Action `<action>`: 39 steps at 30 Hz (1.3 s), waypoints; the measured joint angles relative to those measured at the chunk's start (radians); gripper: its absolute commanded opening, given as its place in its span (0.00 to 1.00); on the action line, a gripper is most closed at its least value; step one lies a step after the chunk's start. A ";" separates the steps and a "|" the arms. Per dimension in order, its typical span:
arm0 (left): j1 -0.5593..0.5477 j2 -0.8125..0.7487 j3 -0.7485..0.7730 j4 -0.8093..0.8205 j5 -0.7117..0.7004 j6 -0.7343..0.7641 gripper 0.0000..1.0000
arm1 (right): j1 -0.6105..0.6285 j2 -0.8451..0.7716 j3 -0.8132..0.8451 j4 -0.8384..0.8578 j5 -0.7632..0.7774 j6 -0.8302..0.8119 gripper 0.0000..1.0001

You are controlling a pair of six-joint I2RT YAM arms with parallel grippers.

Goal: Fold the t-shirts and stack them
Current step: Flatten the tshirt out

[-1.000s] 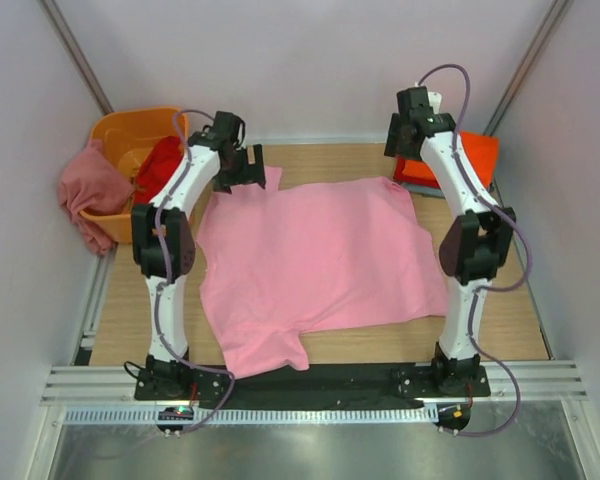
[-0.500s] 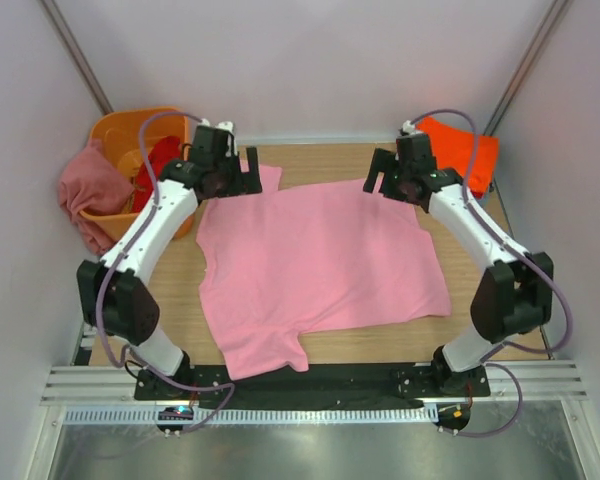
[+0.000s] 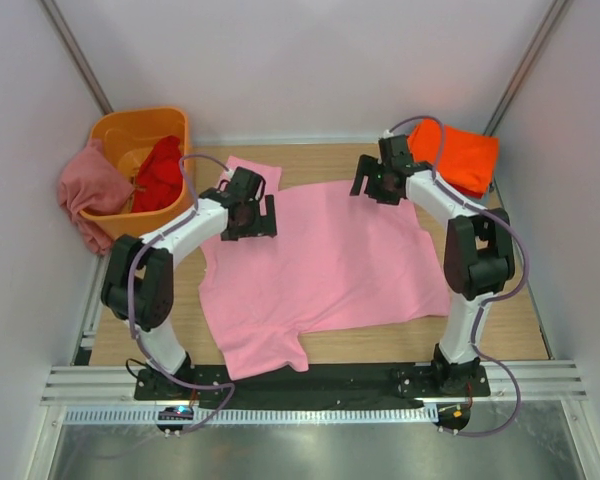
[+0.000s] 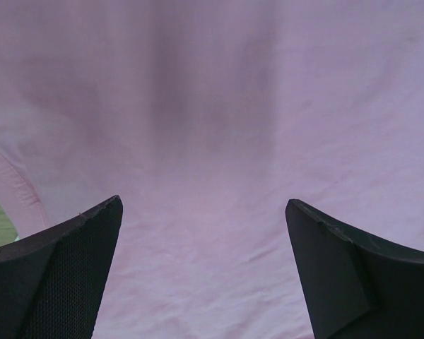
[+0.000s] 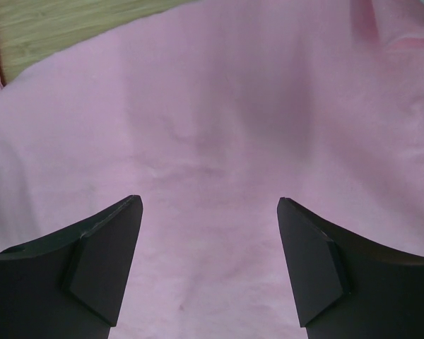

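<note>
A light pink t-shirt lies spread flat across the middle of the table. My left gripper hovers low over its far-left part, near the sleeve, open; the left wrist view shows pink cloth filling the gap of the left gripper. My right gripper sits open over the shirt's far-right edge, and pink fabric lies under the right gripper. Neither holds cloth. A folded orange t-shirt rests at the back right. A red t-shirt and a dusty rose t-shirt hang in and over the tub.
An orange plastic tub stands at the back left corner. Bare wooden table shows beyond the shirt's far edge. White walls close in on the left, back and right. The arm bases sit on a black rail at the near edge.
Both arms have come down from raised poses to just above the pink shirt. The left gripper moved nearer and rightward onto the cloth; the right moved leftward to the shirt's far edge.
</note>
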 measured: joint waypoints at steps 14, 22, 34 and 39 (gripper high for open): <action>0.005 0.239 0.080 0.020 -0.095 -0.016 0.98 | 0.023 0.164 0.005 0.058 -0.069 0.024 0.83; 0.084 0.411 0.330 0.021 -0.111 0.010 0.98 | -0.005 0.362 0.291 0.075 -0.075 0.024 0.83; 0.101 0.467 0.448 -0.021 -0.102 0.027 1.00 | -0.032 0.476 0.475 0.043 -0.123 -0.003 0.83; 0.045 0.288 0.416 -0.117 -0.114 0.028 1.00 | -0.021 0.433 0.461 -0.035 -0.124 -0.040 0.84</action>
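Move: The flattened pink t-shirt lies under both open hands, about 7 cm below. Its middle is some 11 cm back and 13 cm right of the left hand, and about 18 cm back and 11 cm left of the right hand. The orange bin stands roughly 23 cm left of the left hand and 9 cm farther out; the folded orange shirt is about 17 cm right of the right hand and 5 cm ahead. Both open hands sink 6 cm onto the t-shirt, sweep forward some 12 dragging it, then retreat, the left rising. ##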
